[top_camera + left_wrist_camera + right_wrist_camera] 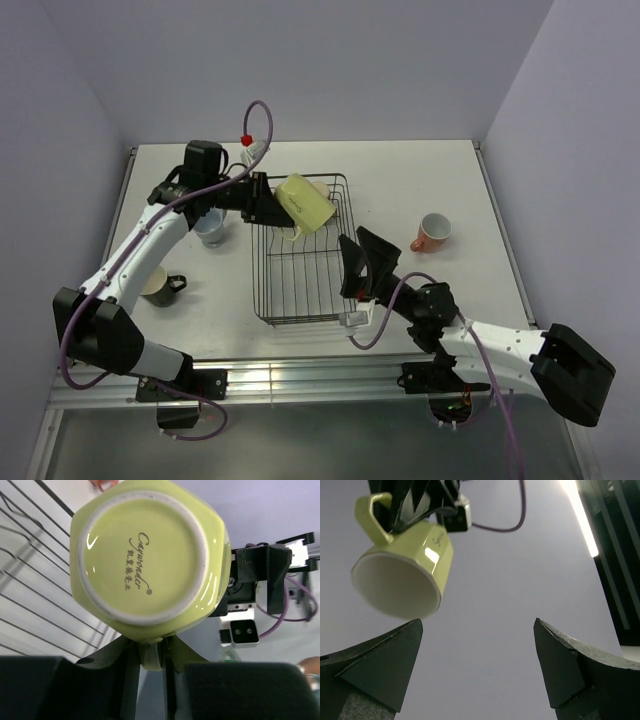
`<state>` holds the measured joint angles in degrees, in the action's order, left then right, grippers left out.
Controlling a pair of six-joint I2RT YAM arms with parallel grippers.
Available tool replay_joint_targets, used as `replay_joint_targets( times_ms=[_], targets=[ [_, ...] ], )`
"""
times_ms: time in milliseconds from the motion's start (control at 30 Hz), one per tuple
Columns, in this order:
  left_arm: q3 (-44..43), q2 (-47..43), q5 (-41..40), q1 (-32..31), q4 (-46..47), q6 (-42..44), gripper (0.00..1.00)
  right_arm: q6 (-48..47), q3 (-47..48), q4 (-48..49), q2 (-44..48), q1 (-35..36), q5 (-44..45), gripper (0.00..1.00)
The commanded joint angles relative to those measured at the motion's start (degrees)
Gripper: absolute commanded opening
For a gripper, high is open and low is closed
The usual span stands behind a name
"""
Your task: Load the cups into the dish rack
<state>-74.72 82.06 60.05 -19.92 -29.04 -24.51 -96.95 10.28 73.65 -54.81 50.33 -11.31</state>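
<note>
My left gripper [268, 204] is shut on the handle of a pale yellow mug [305, 203] and holds it tilted in the air over the far end of the black wire dish rack [300, 285]. In the left wrist view the mug's base [145, 555] faces the camera, its handle pinched between my fingers [125, 665]. My right gripper [364, 262] stands open at the rack's right side, pointing up at the mug [400, 575], with nothing between its fingertips [385, 665]. A pale blue-grey cup [210, 228], a black cup [160, 287] and a salmon-pink mug [432, 232] sit on the table.
The rack wires [30, 580] run below the held mug. The blue-grey and black cups stand left of the rack under my left arm. The pink mug lies right of the rack. White table [420, 180], purple walls around.
</note>
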Motion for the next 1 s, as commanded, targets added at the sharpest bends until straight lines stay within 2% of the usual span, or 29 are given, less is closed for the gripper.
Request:
replay_joint_targets(
  times_ms=[0,100,133,167,200,233,267,300,400,467,500,600,967],
  targets=[
    [-8.24,-0.94,0.25,0.59,-3.55,12.1,0.0,1.84,-0.79,13.64,2.24,-1.19,4.88,1.0],
    [-9.74,-0.85,-5.63,0.59,-8.4,20.63,0.0,6.31,0.87,6.99,4.34,-2.5,14.79,1.0],
    [-10.62,-0.76,-9.04,0.41,-11.19,27.35,0.0,11.03,2.62,3.99,5.14,-3.3,20.48,1.0],
    [-10.8,-0.85,-11.16,-0.02,-12.17,30.2,0.0,14.04,3.59,0.31,6.28,-4.35,22.8,1.0],
    [-10.54,-1.11,-14.23,-0.55,-12.27,34.4,0.0,20.42,4.65,-7.74,8.9,-5.66,24.48,1.0],
    [-9.67,-1.55,-16.87,-1.77,-12.27,36.79,0.0,23.35,7.18,-12.6,10.32,-8.37,25.63,1.0],
    [-9.05,-2.25,-20.46,-2.4,-12.18,38.99,0.0,26.51,8.69,-23.7,12.68,-9.45,27.55,1.0],
    [-8.26,-2.69,-22.07,-3.01,-11.4,41.36,0.0,32.9,10.35,-28.42,13.49,-10.33,28.7,1.0],
    [-5.09,-3.93,-26.55,-6.0,-8.85,46.55,0.0,44.25,16.6,-43.35,14.64,-13.05,31.52,1.0],
    [-2.98,-4.1,-28.32,-8.11,-6.92,48.5,0.0,49.63,20.81,-50.23,14.73,-15.59,31.18,1.0],
    [-2.46,-3.93,-28.85,-8.46,-6.48,50.07,0.0,55.06,22.4,-57.05,14.38,-16.65,29.96,1.0],
    [-2.01,-2.09,-27.89,-9.17,-6.64,54.63,0.0,62.55,26.71,-65.35,12.98,-20.0,28.2,1.0],
    [-9.04,7.75,-23.4,-13.74,-13.76,74.25,0.0,70.31,29.97,-70.83,11.57,-24.39,28.01,1.0]
  ],
)
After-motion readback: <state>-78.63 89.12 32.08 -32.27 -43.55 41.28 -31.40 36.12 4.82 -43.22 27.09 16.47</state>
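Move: The left hand holds the green mug by its handle; the open middle of the dish rack lies about 10 cm ahead, 5 cm right and 20 cm below. Of the two beige cups, both some 22 cm ahead and 21 cm down, one stands about 3 cm left, the other 6 cm right; the blue mug is roughly 17 cm ahead, 23 cm left. From the empty right hand the orange mug lies about 21 cm ahead, 20 cm right and 28 cm below, the green mug about 12 cm ahead, 11 cm left. Keeping its grip on the green mug's handle, the left hand turns its wrist some 65 degrees to bring the mug bottom-up and, after a slight rise, sinks about 10 cm towards the dish rack, edging a little forward. The right hand, open and already clear of the mug, swings some 15 cm to its right and 11 cm forward towards the orange mug, rising slightly before it dips below its starting height, while its wrist rolls over from pointing up and left to pointing forward, fingers still wide. ##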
